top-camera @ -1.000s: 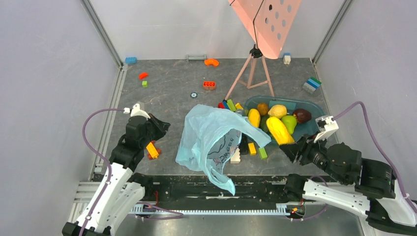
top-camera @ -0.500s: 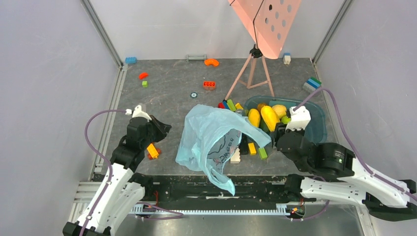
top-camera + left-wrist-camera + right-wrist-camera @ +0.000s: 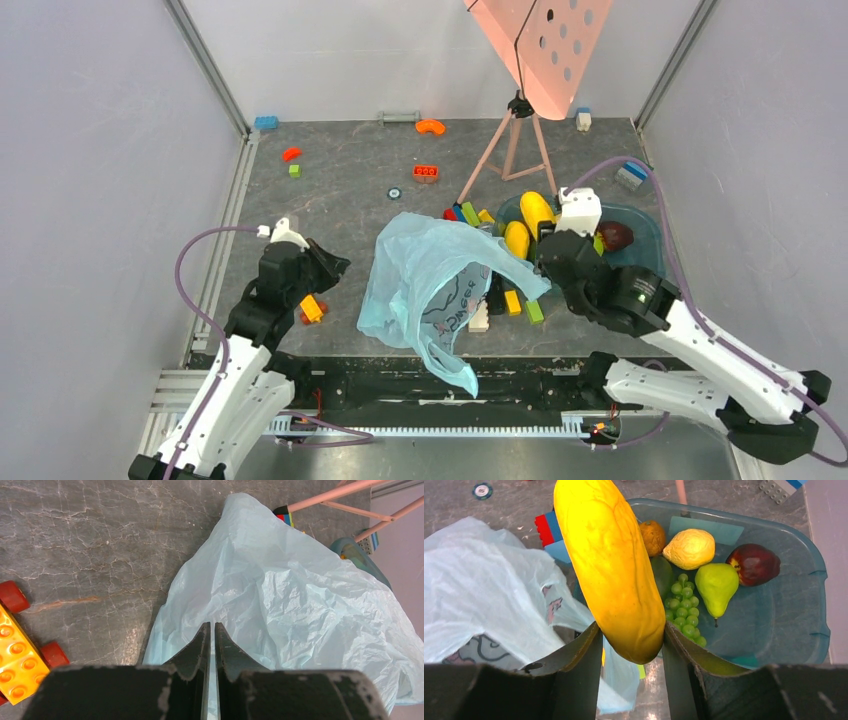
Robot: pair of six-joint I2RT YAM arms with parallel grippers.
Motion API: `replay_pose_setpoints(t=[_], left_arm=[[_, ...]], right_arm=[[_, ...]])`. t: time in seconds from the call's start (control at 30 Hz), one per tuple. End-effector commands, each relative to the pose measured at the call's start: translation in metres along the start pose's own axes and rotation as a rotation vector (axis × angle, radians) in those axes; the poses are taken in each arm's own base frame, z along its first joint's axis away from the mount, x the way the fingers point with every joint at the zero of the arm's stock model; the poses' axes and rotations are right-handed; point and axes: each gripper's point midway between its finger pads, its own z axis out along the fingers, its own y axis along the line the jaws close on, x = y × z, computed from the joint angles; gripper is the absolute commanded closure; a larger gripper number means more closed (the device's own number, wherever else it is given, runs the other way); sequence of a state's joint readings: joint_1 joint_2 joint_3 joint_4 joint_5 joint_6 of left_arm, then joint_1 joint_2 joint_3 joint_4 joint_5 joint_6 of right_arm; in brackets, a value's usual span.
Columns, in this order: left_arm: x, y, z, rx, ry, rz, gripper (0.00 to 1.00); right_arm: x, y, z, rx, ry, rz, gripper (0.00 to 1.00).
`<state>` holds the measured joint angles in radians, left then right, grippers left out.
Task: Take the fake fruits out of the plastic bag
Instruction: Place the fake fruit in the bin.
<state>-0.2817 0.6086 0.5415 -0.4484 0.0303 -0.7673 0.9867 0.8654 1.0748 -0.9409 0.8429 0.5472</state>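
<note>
The light blue plastic bag [image 3: 430, 280] lies crumpled mid-table, its mouth toward the near edge. My right gripper [image 3: 630, 630] is shut on a long yellow fruit [image 3: 609, 565], which hangs over the left end of the teal tub [image 3: 774, 525] and shows from above too [image 3: 536, 212]. Inside the tub lie a lemon [image 3: 689, 548], a green pear [image 3: 715, 584], a maroon fruit [image 3: 753, 563], green grapes [image 3: 684, 605] and a small brownish orange [image 3: 652, 536]. My left gripper [image 3: 210, 625] is shut, empty, just left of the bag [image 3: 280, 595].
Another yellow fruit [image 3: 516, 240] lies inside the tub at its left end. Loose toy bricks [image 3: 510, 300] sit by the bag's right side, an orange wheeled brick [image 3: 311, 308] under my left arm. A pink tripod stand [image 3: 510, 150] rises behind the tub. More bricks [image 3: 426, 172] are scattered at the far side.
My right arm has swung from the near right up and left, carrying the long yellow fruit over the tub's left end. The left arm has barely moved.
</note>
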Motion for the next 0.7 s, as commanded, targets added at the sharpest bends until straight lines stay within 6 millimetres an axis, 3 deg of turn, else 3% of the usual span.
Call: replay_pose_setpoints(t=[0.0,0.1,0.23,0.4,0.57,0.67], left_arm=[[0.0,-0.001,-0.002,0.016,0.001,0.025,0.88],[0.001,-0.001,-0.003,0.019,0.004,0.024,0.88],[0.004,-0.001,-0.003,0.022,0.011,0.024,0.88],[0.006,-0.004,-0.005,0.037,0.031,0.03,0.88],[0.005,-0.005,-0.007,0.038,0.035,0.042,0.88],[0.005,-0.006,-0.008,0.041,0.033,0.042,0.88]], right_arm=[[0.0,0.01,0.033,-0.036,0.033,-0.018,0.73],[0.011,-0.015,0.06,0.007,0.063,0.017,0.73],[0.037,-0.083,0.088,0.145,0.09,0.141,0.74],[0.071,-0.146,0.102,0.233,0.11,0.359,0.71],[0.102,-0.172,0.109,0.276,0.142,0.486,0.66],[0.116,-0.174,0.112,0.268,0.171,0.514,0.63]])
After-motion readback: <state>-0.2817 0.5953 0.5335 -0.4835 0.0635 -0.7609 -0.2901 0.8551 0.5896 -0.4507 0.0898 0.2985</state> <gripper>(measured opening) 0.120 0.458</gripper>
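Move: With the long yellow fruit in its fingers, the right hand has the bin's middle about 11 cm to its right, 6 cm ahead and 21 cm below. In the bin the green pear lies some 14 cm right and 6 cm ahead, the dark red fruit about 19 cm right and 9 cm ahead, both about 22 cm down. The plastic bag's middle is roughly 17 cm left and 2 cm back, also well below. From the left hand the bin lies some 46 cm right, 7 cm ahead and 12 cm lower. Keep the long yellow fruit pinched in the right gripper and sweep it right and down towards the free right end of the bin, about 18 cm across and 15 cm lower, past the pear. Begin with a short reach forward, ease slightly back, and turn the hand some 30 degrees clockwise while its fingers tip a little further down. ##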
